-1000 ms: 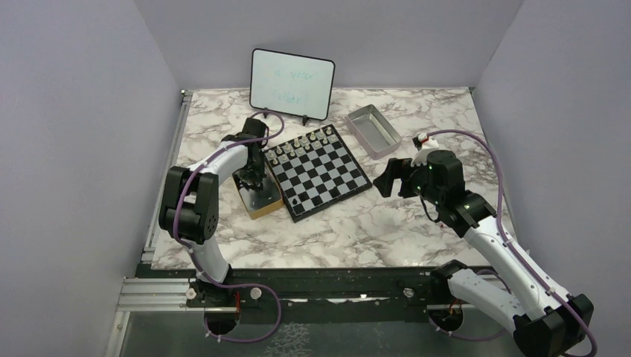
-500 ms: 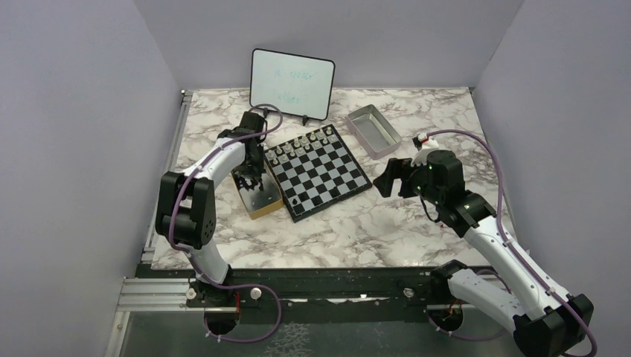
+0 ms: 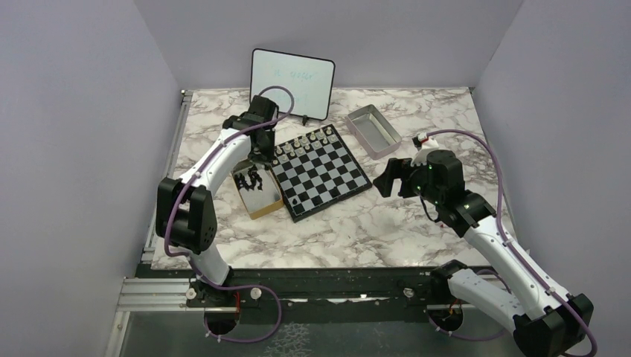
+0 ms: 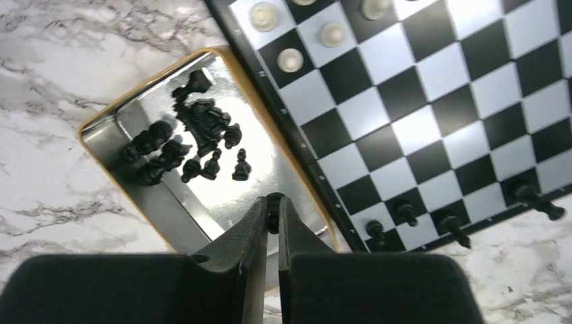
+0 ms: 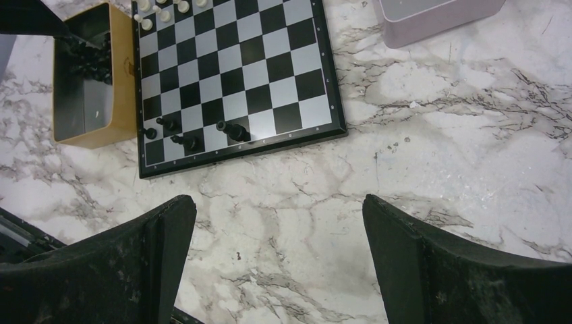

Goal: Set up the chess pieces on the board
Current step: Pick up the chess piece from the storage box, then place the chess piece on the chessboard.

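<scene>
The board [image 3: 327, 172] lies at the table's middle, with several black chess pieces [image 4: 405, 210] standing along its near left edge. More black pieces [image 4: 195, 125] lie heaped in the tan box [image 3: 266, 207] beside the board. My left gripper [image 4: 272, 210] hangs above that box, shut on one small black piece pinched at its fingertips. In the top view it [image 3: 260, 149] is over the box's far end, by the board's corner. My right gripper [image 5: 276, 202] stands wide open over bare marble right of the board [image 5: 256, 67], holding nothing.
Pale white pieces [image 3: 301, 141] fill the board's far left side. A grey metal tray [image 3: 372, 130] sits behind the board on the right. A small whiteboard [image 3: 292, 83] stands at the back. Grey walls close in both sides.
My left gripper has risen out of the tan box and drawn toward the far side, still shut on a black piece. The right arm has not moved.
</scene>
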`<action>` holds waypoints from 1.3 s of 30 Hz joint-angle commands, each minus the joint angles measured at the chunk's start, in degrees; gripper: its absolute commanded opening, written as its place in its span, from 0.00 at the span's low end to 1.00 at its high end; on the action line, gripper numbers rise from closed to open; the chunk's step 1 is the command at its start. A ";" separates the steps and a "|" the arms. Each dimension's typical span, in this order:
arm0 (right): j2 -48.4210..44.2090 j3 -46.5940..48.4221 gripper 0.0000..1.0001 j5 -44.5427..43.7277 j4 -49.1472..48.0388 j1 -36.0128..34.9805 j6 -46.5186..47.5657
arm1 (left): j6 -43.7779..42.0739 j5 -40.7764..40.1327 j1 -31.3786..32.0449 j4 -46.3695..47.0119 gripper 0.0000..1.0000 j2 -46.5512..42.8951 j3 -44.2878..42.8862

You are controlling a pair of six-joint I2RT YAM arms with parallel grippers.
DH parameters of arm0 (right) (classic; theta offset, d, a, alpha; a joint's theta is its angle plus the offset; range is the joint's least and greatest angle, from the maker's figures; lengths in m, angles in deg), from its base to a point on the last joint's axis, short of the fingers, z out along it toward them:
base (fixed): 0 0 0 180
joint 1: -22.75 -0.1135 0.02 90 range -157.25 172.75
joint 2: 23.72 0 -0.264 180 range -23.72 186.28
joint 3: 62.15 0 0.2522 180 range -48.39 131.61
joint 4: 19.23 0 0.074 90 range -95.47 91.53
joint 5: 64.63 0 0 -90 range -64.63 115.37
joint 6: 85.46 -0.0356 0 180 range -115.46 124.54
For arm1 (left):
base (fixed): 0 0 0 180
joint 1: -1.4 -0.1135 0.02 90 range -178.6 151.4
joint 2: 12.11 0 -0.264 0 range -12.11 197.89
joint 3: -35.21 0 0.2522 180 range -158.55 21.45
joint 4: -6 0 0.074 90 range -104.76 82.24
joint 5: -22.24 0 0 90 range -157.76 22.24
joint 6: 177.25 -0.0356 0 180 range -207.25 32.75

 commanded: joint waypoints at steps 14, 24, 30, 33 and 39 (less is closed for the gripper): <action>-2.23 -0.33 1.00 -0.36 0.06 0.45 -0.42 | 5.35 1.02 17.55 -3.73 0.09 8.33 -12.27; -2.03 -1.35 1.00 -0.04 -0.80 0.45 -0.94 | 5.97 -0.71 21.04 -3.62 0.09 13.07 -13.62; -1.74 -0.76 1.00 -0.23 -0.91 0.44 -0.77 | 5.80 -0.83 22.00 -3.65 0.09 15.41 -13.68; -1.77 -0.85 1.00 -0.19 -1.13 0.45 -0.64 | 5.52 -1.03 22.22 -3.72 0.09 16.22 -14.04; -1.91 -1.28 1.00 -0.45 -0.90 0.45 -0.33 | 5.23 -1.44 22.18 -3.65 0.09 16.97 -12.90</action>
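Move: The left hand already holds a black chess piece, bound for the empty square about 16 cm right, 4 cm back and 9 cm below. From this hand, the nearest pawn stands 13 cm right, 5 cm back; the short back-row piece 17 cm right, 7 cm back; the storage box's middle 1 cm left, 3 cm back. From the right hand, that square lies roughly 22 cm left, 6 cm ahead, well below. Left hand carries the gripped piece about 16 cm right, arcing up then down towards the square, turning clockwise slightly. ##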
